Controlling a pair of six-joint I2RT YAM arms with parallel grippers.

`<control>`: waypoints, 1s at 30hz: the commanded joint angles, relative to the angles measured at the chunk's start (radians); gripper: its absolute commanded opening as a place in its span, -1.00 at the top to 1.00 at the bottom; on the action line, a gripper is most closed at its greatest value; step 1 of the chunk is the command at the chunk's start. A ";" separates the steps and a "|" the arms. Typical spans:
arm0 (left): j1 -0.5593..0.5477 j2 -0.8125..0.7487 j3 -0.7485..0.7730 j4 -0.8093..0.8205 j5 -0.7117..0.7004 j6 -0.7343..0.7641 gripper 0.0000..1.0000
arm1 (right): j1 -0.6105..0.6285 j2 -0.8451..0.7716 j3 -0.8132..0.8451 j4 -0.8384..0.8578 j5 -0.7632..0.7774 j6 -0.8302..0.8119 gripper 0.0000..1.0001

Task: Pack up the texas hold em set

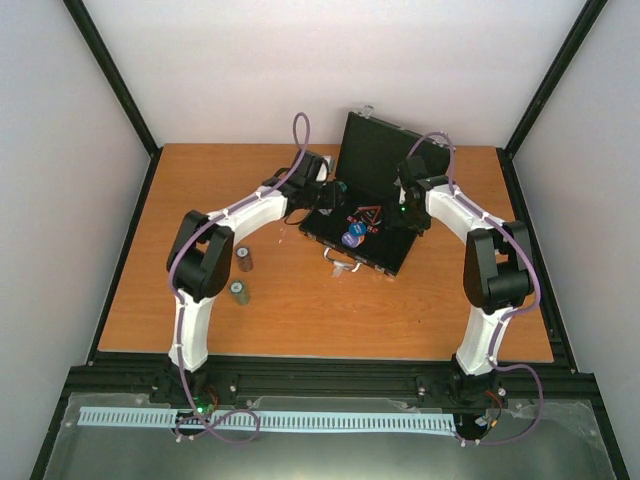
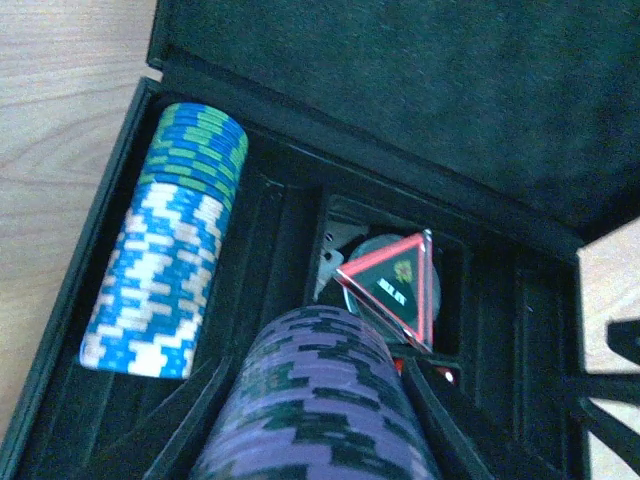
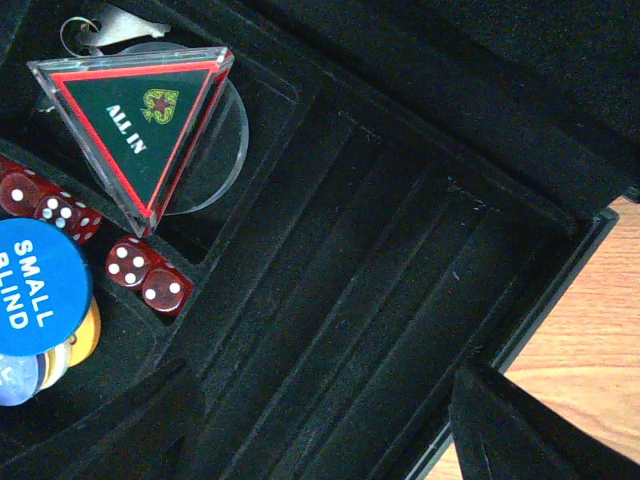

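Observation:
The black case (image 1: 375, 150) stands open at the table's back middle, lid upright. My left gripper (image 2: 315, 440) is shut on a purple-and-black chip stack (image 2: 315, 390), held low over a slot in the case's tray. A blue, white and green chip stack (image 2: 170, 250) lies in the slot to its left. In the middle pocket are the red-black triangle (image 3: 140, 120), red dice (image 3: 145, 275) and a blue disc (image 3: 30, 285) over an orange disc (image 3: 88, 330). My right gripper (image 3: 310, 400) hangs open above bare chip slots (image 3: 380, 250).
Two small chip stacks (image 1: 244, 260) (image 1: 239, 293) stand on the wooden table left of the case, beside the left arm's elbow. A key ring (image 3: 100, 25) lies in the pocket behind the triangle. The case's silver clasps and handle (image 1: 340, 262) face the near edge.

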 commanded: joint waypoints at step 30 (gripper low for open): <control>-0.070 0.168 0.164 -0.098 -0.146 0.009 0.55 | -0.008 0.037 -0.036 0.031 -0.019 -0.001 -0.39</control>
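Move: The slot for the purple chip stack, already gripped in the left hand, lies nearly straight below it, about 10 cm down, 2 cm right and 1 cm back. Beside the slot, the blue-and-white stack is 4 cm ahead and 3 cm left of the hand. The All In triangle is level ahead-wise and 7 cm right; the Small Blind disc is 5 cm back and 4 cm right. From the right hand the slot is roughly 17 cm left and 4 cm ahead, 5 cm lower. The purple stack, held throughout in the left fingers, is lowered some 7 cm towards the empty slot between the blue-and-white stack and the middle compartments. The left hand first eases about 2 cm forward, then comes back as far while edging slightly right, tilting roughly 10 degrees. The open right hand sinks about 2 cm over the empty right-hand slots. ##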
